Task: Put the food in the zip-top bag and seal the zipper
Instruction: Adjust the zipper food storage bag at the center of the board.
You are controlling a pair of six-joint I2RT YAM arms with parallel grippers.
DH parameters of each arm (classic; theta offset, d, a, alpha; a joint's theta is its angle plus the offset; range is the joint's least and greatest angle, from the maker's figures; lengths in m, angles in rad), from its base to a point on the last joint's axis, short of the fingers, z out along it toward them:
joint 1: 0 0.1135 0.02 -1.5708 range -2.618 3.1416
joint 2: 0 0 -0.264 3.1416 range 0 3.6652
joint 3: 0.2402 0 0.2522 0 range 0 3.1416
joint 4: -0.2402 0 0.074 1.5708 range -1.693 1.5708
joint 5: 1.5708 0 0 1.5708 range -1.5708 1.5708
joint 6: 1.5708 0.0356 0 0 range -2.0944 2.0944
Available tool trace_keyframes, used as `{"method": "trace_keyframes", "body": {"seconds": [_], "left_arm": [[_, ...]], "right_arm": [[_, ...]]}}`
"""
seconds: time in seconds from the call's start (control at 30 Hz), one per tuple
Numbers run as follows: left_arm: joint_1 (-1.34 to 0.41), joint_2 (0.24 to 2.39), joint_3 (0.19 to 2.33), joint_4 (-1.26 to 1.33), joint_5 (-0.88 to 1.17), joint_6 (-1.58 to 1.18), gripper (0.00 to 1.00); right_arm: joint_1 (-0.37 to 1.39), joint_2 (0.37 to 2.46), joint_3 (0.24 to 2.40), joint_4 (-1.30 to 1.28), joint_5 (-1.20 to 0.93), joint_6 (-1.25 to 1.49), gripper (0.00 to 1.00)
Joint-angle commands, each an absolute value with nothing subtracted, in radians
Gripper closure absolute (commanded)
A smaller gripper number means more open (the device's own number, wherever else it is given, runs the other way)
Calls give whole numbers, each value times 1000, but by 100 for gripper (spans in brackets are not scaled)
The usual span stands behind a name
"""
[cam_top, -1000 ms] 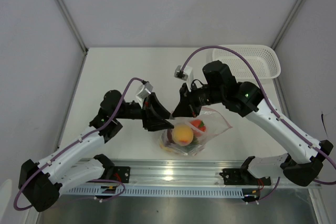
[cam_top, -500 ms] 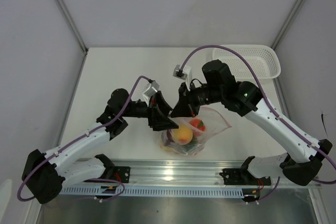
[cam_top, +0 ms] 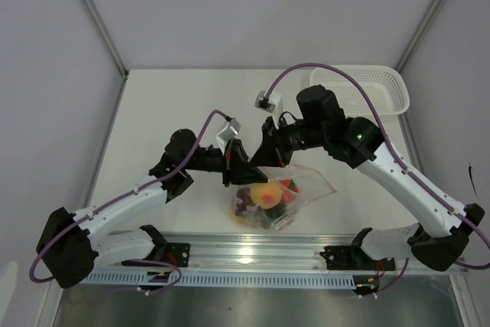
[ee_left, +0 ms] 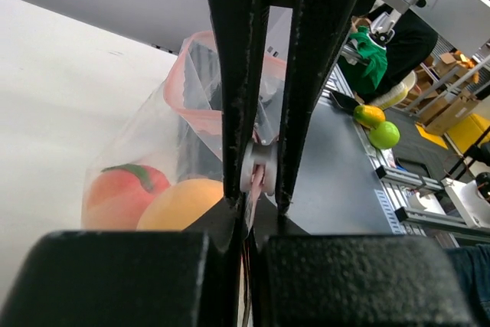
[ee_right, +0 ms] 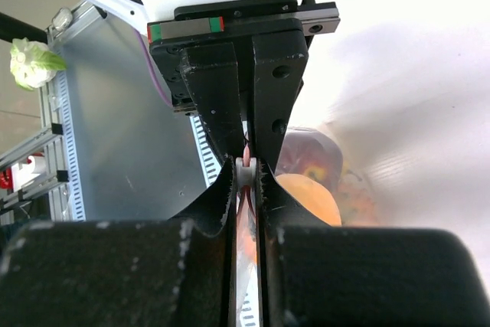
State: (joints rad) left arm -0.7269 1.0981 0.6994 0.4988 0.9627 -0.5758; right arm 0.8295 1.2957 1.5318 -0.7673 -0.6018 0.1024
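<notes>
The clear zip-top bag (cam_top: 308,184) lies near the table's front edge with the toy food inside: a yellow-orange peach (cam_top: 268,194), a red-pink peach (cam_top: 288,184) and a dark red apple (cam_top: 244,203). My left gripper (cam_top: 249,168) and right gripper (cam_top: 265,164) meet tip to tip at the bag's mouth. In the left wrist view my left gripper (ee_left: 253,206) is shut on the pink-red zipper (ee_left: 193,117), next to its white slider (ee_left: 259,171). In the right wrist view my right gripper (ee_right: 245,165) is shut on the slider (ee_right: 245,171), with the peach (ee_right: 310,197) behind.
A white mesh basket (cam_top: 360,86) stands at the back right of the table. The metal rail (cam_top: 253,254) with both arm bases runs along the front edge, just below the bag. Beyond the table, loose toy fruits (ee_left: 377,125) show in the left wrist view.
My left gripper has moved right and up along the bag's mouth until it meets the right gripper. The bag's mouth edge has risen slightly and the fruits have shifted inside.
</notes>
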Motion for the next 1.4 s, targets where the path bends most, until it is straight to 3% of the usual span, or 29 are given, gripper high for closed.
{"method": "trace_keyframes", "body": {"seconds": [0.0,0.4,0.7,0.87,0.93,1.07,1.17,1.3,1.33,1.37], "left_arm": [[-727,1054,709,517,870,-543,99],[-719,1074,726,459,900,-531,99],[-687,1006,692,425,796,-518,100],[-670,1005,681,506,910,-543,99],[-672,983,670,540,930,-554,75],[-672,911,629,497,869,-514,42],[-672,870,617,430,848,-462,33],[-672,888,614,420,822,-463,29],[-672,906,618,426,819,-475,4],[-672,911,621,426,807,-498,1]], "right_arm": [[833,1275,1563,-788,-597,91,100],[821,1233,1542,-810,-589,103,100],[818,1223,1535,-885,-531,69,100],[816,1227,1537,-856,-540,86,100],[816,1230,1536,-838,-537,95,100],[816,1233,1540,-798,-526,124,100],[815,1242,1554,-796,-509,138,100],[808,1270,1566,-792,-515,167,100],[808,1287,1580,-796,-482,181,100],[808,1296,1591,-801,-456,219,100]]}}
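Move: The zipper end with its white slider, held in the right fingertips, is about 1 cm ahead of the left hand, 2 cm to its right and 4 cm above; the left fingers are shut on the pink strip just under it. The orange peach in the zipper bag is some 2 cm ahead of the left hand, 3 cm to the right and 8 cm below, with the leafy red fruit roughly 3 cm farther out and 5 cm farther right at that height. For the right hand, the slider is at its fingertips and the peach about 2 cm ahead, 1 cm to the right and 11 cm down. The right hand keeps its pinch on the zipper end and draws it about 2 cm to the right, then nearly holds while easing slightly forward, as the left hand, still shut on the strip, creeps some 2.5 cm forward and turns about 10 degrees counter-clockwise. Then the left fingers open wide and let go of the strip, the hand backing off about 2 cm towards the base and 2 cm to its left with a slight rise, away from the slider. ##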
